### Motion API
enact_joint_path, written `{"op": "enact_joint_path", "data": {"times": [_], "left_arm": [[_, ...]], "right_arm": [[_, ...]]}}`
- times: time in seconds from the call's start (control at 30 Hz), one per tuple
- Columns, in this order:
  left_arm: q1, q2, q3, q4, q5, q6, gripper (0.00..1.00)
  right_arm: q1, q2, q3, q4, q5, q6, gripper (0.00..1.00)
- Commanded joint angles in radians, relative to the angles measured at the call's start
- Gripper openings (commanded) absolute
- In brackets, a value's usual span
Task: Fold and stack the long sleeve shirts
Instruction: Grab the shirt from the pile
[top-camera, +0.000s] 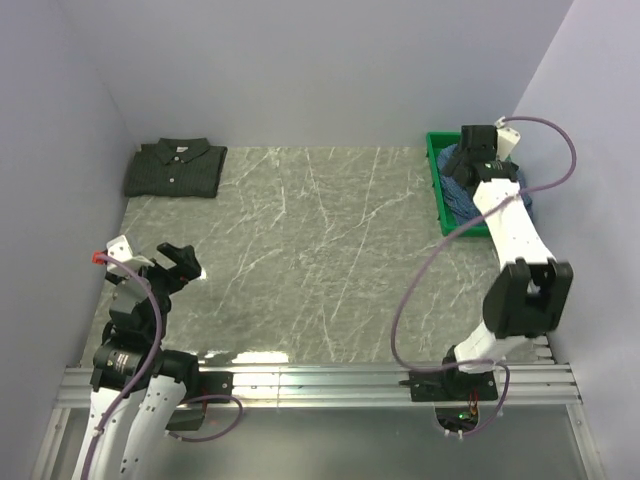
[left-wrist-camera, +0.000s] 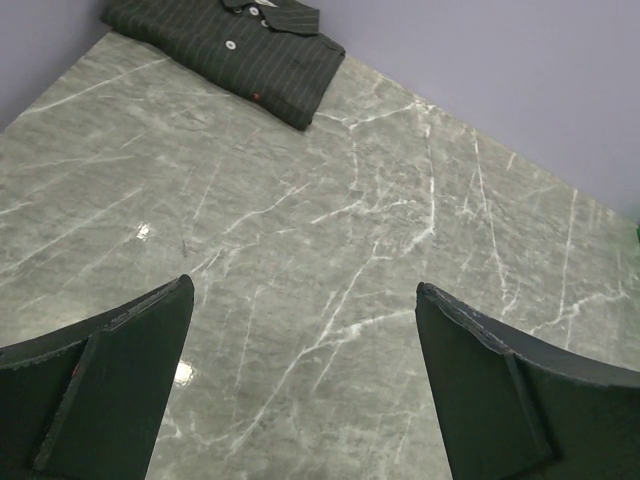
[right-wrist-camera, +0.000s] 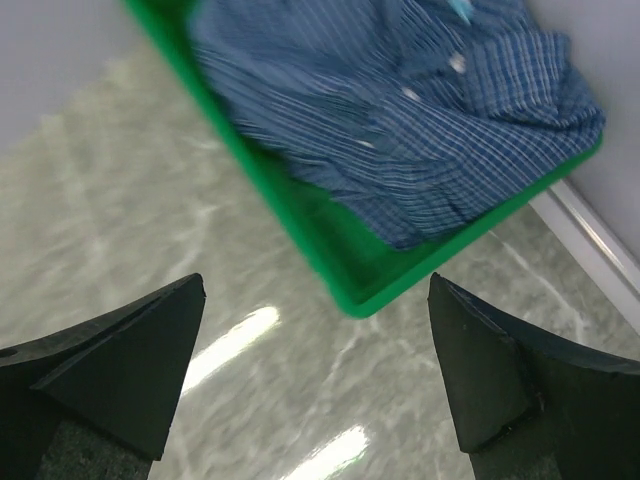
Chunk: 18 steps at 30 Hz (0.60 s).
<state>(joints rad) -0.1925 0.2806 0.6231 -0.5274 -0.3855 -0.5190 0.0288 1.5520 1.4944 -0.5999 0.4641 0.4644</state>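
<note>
A dark green-grey striped shirt (top-camera: 175, 167) lies folded flat at the table's far left corner, collar and white buttons up; the left wrist view shows the same shirt (left-wrist-camera: 235, 45) far ahead. A blue checked shirt (right-wrist-camera: 420, 110) lies crumpled in a green tray (right-wrist-camera: 330, 250) at the far right, partly hidden by the right arm in the top view (top-camera: 462, 190). My left gripper (top-camera: 177, 262) hovers open over the near left of the table, nothing between its fingers. My right gripper (right-wrist-camera: 315, 300) is open above the tray's near corner, empty.
The green tray (top-camera: 437, 190) sits against the right wall at the back. Grey walls close the table on the left, back and right. A metal rail (top-camera: 320, 380) with both arm bases runs along the near edge. Bare marble lies between the two shirts.
</note>
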Motion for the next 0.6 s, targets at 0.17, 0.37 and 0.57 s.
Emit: {"op": "enact_joint_path", "data": {"times": [0.17, 0.37, 0.57], "left_arm": [[-0.018, -0.02, 0.007, 0.037, 0.031, 0.0, 0.99], [-0.018, 0.005, 0.01, 0.04, 0.043, 0.007, 0.99], [-0.018, 0.025, 0.013, 0.041, 0.046, 0.007, 0.99]], "right_arm": [[-0.19, 0.278, 0.093, 0.095, -0.044, 0.076, 1.0], [-0.234, 0.448, 0.145, 0.189, -0.103, 0.06, 0.99], [-0.244, 0.536, 0.175, 0.226, -0.153, 0.008, 0.39]]}}
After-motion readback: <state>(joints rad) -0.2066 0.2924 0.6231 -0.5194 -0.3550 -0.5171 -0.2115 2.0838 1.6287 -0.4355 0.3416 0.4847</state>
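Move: The blue checked shirt lies heaped in the green bin, its middle about 7 cm ahead of the right hand, some 8 cm to its right and 19 cm below. The bin's middle is roughly 6 cm ahead, 6 cm right and 20 cm down, with its near-left corner about 8 cm back and 3 cm left of the hand. From the left hand, the shirt is some 28 cm ahead, 65 cm right and 19 cm down. The right hand plunges about 17 cm into the green bin, swinging some 10 cm to the right in the first half of the drop, then reaching roughly 7 cm forward, while its fingers tip about 10 degrees further down. The fingers stay wide open until they are low over the blue shirt, then close to about half, starting to pinch a bunched fold of the buttoned front between them. ##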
